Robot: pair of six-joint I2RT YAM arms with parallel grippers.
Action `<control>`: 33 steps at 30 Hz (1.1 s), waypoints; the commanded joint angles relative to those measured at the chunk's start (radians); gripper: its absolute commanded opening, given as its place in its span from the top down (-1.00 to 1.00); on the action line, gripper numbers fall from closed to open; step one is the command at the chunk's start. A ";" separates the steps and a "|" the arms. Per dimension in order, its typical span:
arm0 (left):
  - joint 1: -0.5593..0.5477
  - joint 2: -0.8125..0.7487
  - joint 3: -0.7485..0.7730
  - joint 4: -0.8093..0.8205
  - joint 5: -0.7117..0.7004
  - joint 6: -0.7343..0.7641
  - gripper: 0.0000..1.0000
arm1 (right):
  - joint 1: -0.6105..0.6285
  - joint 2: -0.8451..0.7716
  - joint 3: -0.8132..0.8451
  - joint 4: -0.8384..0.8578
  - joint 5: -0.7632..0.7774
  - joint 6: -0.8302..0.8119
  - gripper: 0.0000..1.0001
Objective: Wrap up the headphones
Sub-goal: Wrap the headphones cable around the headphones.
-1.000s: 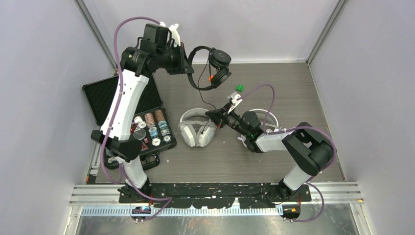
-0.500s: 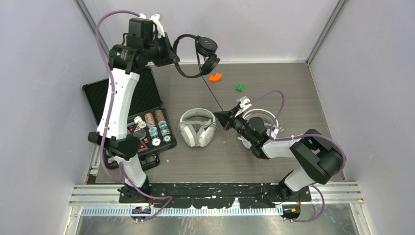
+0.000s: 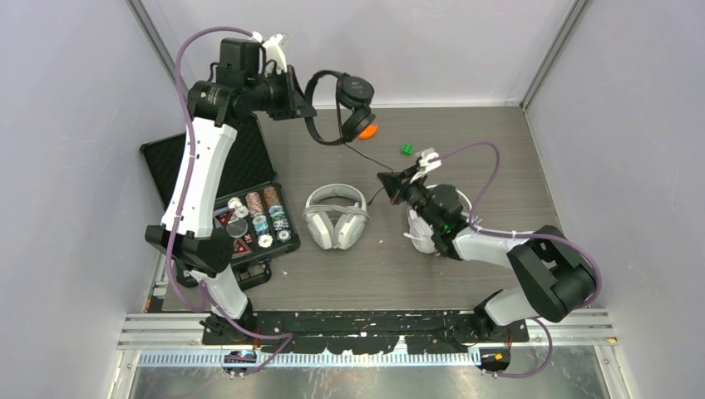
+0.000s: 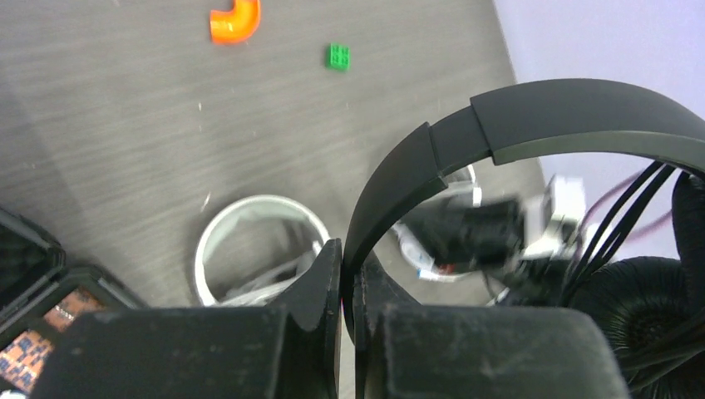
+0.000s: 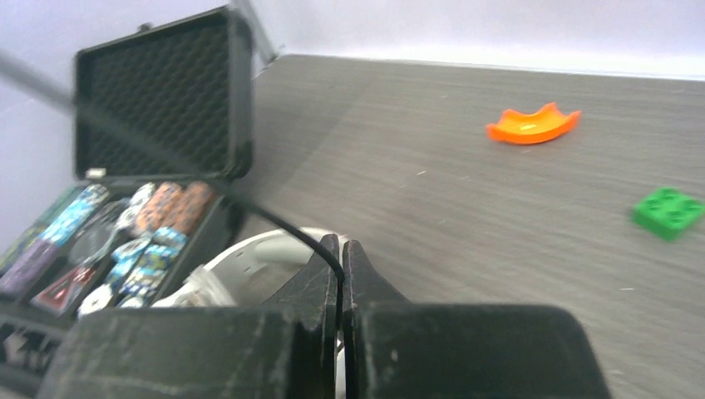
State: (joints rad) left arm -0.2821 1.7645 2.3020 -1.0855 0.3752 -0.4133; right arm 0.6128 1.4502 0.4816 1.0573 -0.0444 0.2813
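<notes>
My left gripper (image 3: 306,106) is shut on the headband of the black headphones (image 3: 352,93) and holds them up over the table's far side. In the left wrist view the headband (image 4: 532,112) arches out from between the gripper's (image 4: 349,259) closed fingers. The black cable (image 3: 378,159) runs down from them to my right gripper (image 3: 386,184), which is shut on it. In the right wrist view the cable (image 5: 274,218) enters the gripper's (image 5: 342,248) pinched tips. White headphones (image 3: 335,217) lie mid-table. A second white pair (image 3: 422,229) lies partly under the right arm.
An open black case (image 3: 176,163) with poker chips (image 3: 264,221) sits at the left. An orange curved piece (image 3: 368,130) and a green brick (image 3: 406,149) lie on the far part of the table. Walls close in on three sides.
My left arm lifted the black headphones back and to the left, then eased slightly right. My right gripper slid right and farther back along the cable. Both grips held.
</notes>
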 commanded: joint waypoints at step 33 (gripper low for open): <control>-0.334 -0.291 -0.624 0.450 -0.469 1.049 1.00 | -0.252 -0.261 0.877 -1.554 -0.685 0.264 1.00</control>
State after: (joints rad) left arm -0.6037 1.5314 1.7172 -0.7101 0.0582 0.5552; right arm 0.3733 1.1912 1.2991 -0.5503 -0.6006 0.4290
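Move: Above the table, the left hand already grips the black headphones by the headband, their middle about 4 cm ahead, 7 cm right and 4 cm below it. From the right hand, which holds the cable, those headphones lie roughly 9 cm ahead, 8 cm left and 16 cm above. On the table some 15 cm below that hand are the grey headphones, 3 cm back and 12 cm left, the white headphones, 3 cm back and 16 cm right, and the green block, 22 cm ahead and 9 cm right. Rolling about 65 degrees around its own fingers, clockwise looking along them, the left hand takes the headphones down and back with some travel to the right, then eases slightly up and forward. The right hand, still pinching the cable, first swings forward, right and up, then comes back some 11 cm while still climbing to about 13 cm higher, fingers tipping down, bringing the cable up beside the ear cups. ##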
